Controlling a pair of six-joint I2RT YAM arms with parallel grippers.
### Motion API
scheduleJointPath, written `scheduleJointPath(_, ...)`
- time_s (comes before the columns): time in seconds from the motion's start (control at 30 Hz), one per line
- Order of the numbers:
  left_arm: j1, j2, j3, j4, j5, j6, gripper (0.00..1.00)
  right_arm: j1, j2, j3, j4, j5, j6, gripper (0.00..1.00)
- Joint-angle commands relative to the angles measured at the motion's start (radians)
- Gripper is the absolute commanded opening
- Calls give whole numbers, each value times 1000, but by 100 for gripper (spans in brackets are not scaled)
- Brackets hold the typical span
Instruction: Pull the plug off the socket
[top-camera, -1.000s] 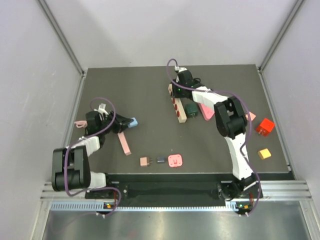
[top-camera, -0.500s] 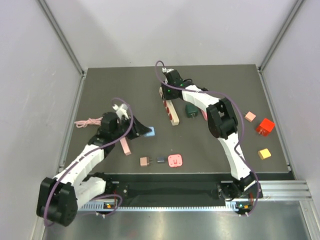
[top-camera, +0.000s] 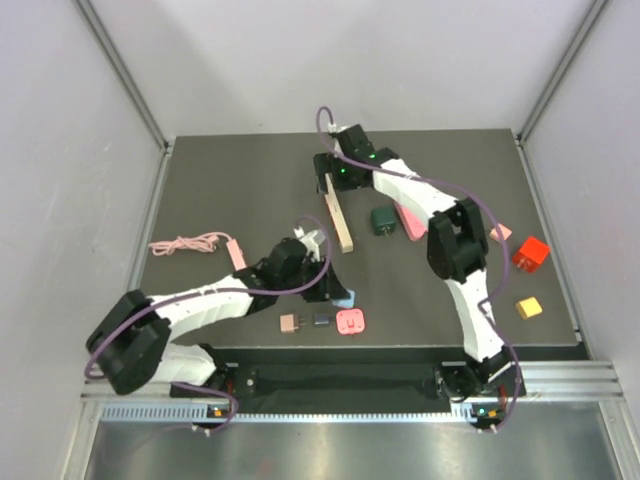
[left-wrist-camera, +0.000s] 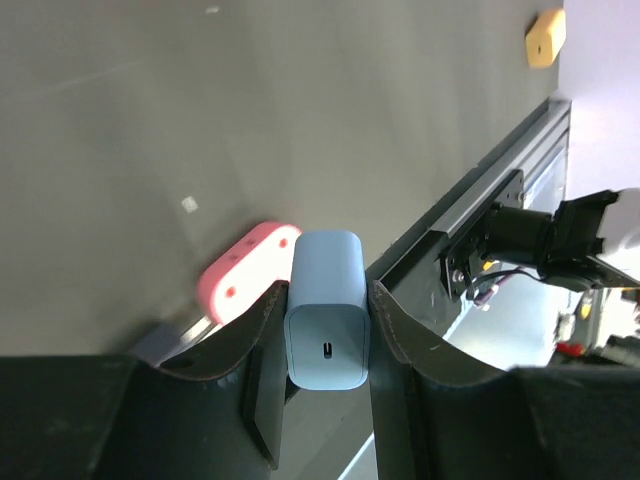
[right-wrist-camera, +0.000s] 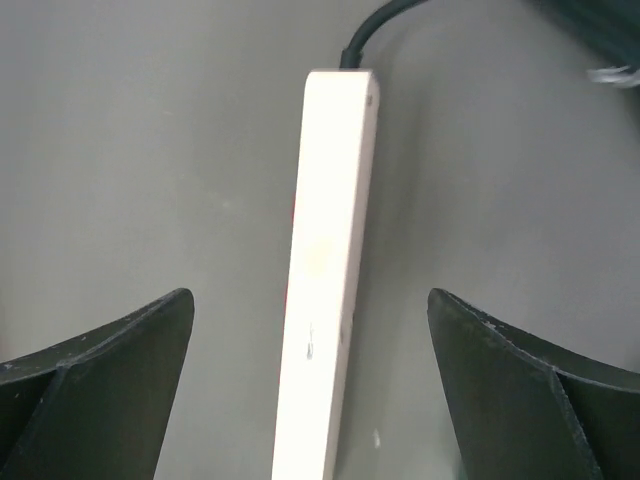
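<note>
The plug (left-wrist-camera: 325, 325) is a light blue charger block, and my left gripper (left-wrist-camera: 328, 300) is shut on its sides. In the top view the plug (top-camera: 345, 299) sits in that gripper (top-camera: 335, 292) near the table's front edge, well apart from the socket. The socket is a long cream power strip (top-camera: 341, 225) lying on its side at mid-table, its black cord leading off the far end. My right gripper (top-camera: 335, 182) hovers over the strip's far end. In its wrist view the right gripper (right-wrist-camera: 308, 300) is wide open with the strip (right-wrist-camera: 325, 270) between the fingers, untouched.
A pink adapter (top-camera: 351, 321), a small dark one (top-camera: 321, 319) and a small pink one (top-camera: 290, 323) lie beside the plug. A pink cable (top-camera: 190, 243) is at left. A dark green plug (top-camera: 383, 219), red block (top-camera: 530, 252) and yellow block (top-camera: 528, 307) are at right.
My left arm carried the blue plug from the left side to the near middle. My right gripper opened and let go of the strip, which swung and now lies on its side.
</note>
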Motion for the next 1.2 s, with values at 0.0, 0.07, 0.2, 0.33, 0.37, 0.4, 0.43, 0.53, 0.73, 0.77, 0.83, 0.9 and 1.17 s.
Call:
scheduleJointPath(0.0, -75, 86, 96, 109, -42, -10, 0, -44, -254, -33, -31, 32, 0, 100)
scheduleJointPath(0.07, -101, 161, 128, 120, -44, -7, 0, -75, -369, -140, -22, 84, 13, 100)
scheduleJointPath(0.2, -156, 289, 215, 169, -8, -18, 0, -136, -558, -362, 12, 127, 38, 100)
scheduleJointPath(0.33, -198, 407, 292, 172, 15, -19, 0, -217, -731, -592, 21, 146, 58, 100)
scheduleJointPath(0.37, -206, 442, 304, 174, 19, -21, 0, -229, -755, -623, 21, 147, 58, 100)
scheduleJointPath(0.4, -219, 457, 313, 177, 28, -25, 0, -240, -782, -652, 24, 147, 56, 100)
scheduleJointPath(0.43, -225, 471, 326, 178, 31, -27, 0, -260, -824, -703, 27, 147, 53, 100)
scheduleJointPath(0.53, -239, 514, 329, 192, 53, -53, 0, -286, -901, -783, 41, 123, 44, 100)
scheduleJointPath(0.73, -242, 534, 324, 186, 42, -65, 7, -294, -969, -883, 68, 117, 30, 100)
scheduleJointPath(0.77, -244, 540, 330, 174, 41, -61, 11, -292, -967, -892, 76, 107, 30, 100)
scheduleJointPath(0.83, -244, 540, 347, 140, 30, -47, 25, -292, -957, -913, 76, 77, 32, 100)
scheduleJointPath(0.9, -242, 536, 353, 128, 19, -38, 33, -291, -955, -932, 85, 51, 33, 100)
scheduleJointPath(1.17, -241, 505, 390, 47, -21, 11, 63, -251, -969, -983, 98, 46, 9, 100)
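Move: Still held in the left fingers, the blue plug is bound for a bare spot on the table about 12 cm to the right, 4 cm back and 7 cm below. The pink square socket lies some 3 cm right, 4 cm back of this hand, the small dark plug 4 cm left, 4 cm back. From the open right hand, the pink triangle is about 22 cm right, 4 cm back; the green cube 13 cm right, 6 cm back; the cream strip's middle 4 cm straight back, all some 6 cm below. Carrying the blue plug about 12 cm to the right, past the pink square socket, the left hand sinks some 6 cm to the table and draws slightly back, then opens its fingers to let go. The right hand, already clear of the cream strip and wide open, arcs up and right, then moves back and down towards the pink triangle, ending about 22 cm right and 14 cm back, slightly higher, turned some 20 degrees clockwise. ##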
